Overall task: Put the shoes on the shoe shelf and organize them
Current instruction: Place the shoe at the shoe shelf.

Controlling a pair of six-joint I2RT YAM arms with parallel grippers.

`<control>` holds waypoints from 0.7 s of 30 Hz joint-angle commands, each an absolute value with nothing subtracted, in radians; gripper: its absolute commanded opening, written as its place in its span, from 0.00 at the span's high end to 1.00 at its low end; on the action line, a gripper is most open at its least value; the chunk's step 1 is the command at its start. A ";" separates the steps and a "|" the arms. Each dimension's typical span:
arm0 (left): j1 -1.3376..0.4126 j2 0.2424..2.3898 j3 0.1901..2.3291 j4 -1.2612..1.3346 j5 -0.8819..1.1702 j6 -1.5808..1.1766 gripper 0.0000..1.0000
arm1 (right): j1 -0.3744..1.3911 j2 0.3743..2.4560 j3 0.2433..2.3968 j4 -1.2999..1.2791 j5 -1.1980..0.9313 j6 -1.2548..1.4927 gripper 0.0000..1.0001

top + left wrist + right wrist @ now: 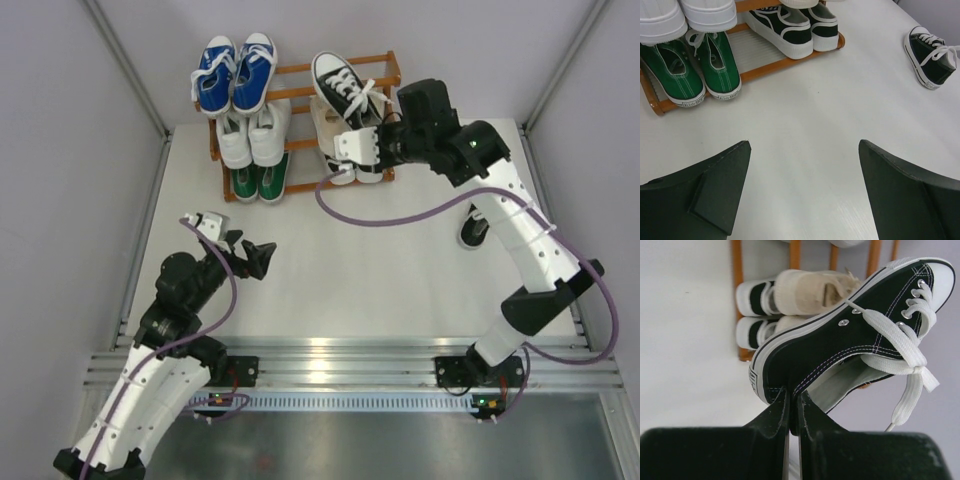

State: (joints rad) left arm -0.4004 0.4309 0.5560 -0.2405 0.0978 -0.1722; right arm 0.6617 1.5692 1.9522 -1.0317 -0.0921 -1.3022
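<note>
The shoe shelf (pixel 300 72) stands at the table's far edge. Blue shoes (pixel 235 72) sit on its top tier, plain white ones (pixel 253 135) below them and green ones (pixel 258 180) at the bottom left. On the right side are beige shoes (pixel 810 292) and black-and-white shoes (pixel 790 27). My right gripper (pixel 793 400) is shut on the heel of a black canvas shoe (pixel 840 340), holding it over the top tier's right side (pixel 345 88). The other black canvas shoe (pixel 472 225) lies on the table to the right. My left gripper (pixel 252 250) is open with nothing in it, in front of the green shoes (pixel 690 70).
A purple cable (pixel 400 220) sags from the right arm across the table in front of the shelf. Grey walls with metal posts (pixel 125 60) close in both sides. A metal rail (pixel 340 355) runs along the near edge.
</note>
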 commanded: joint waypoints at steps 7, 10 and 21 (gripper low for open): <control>-0.396 0.341 0.543 -0.216 0.109 -0.135 0.06 | 0.568 1.833 2.347 -0.738 -0.006 -1.243 1.00; -0.396 0.336 0.541 -0.215 0.109 -0.132 0.06 | 0.552 1.903 2.400 -0.686 0.027 -1.252 1.00; -0.396 0.337 0.538 -0.216 0.123 -0.126 0.06 | 0.489 1.983 2.375 -0.640 0.037 -1.284 1.00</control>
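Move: The right hand grips the black shoe by its heel. The free right end of the shelf's top tier lies some 23 cm ahead, 6 cm left and about 5 cm below. The blue pair stands on that tier about 31 cm left of the spot, level with it; the beige pair is on the tier beneath, about 20 cm ahead, 7 cm left and 21 cm below the hand. From the left hand the free spot is roughly 36 cm ahead, 23 cm right and 6 cm higher. Forward, fast at first and then slowing, the right hand carries the gripped black shoe about 16 cm over the beige pair to the free end of the top tier. It arcs over, rising some 4 cm and then sinking 5 cm, turning about 15 degrees clockwise as the toe goes in over the tier; the fingers stay shut on the heel. ##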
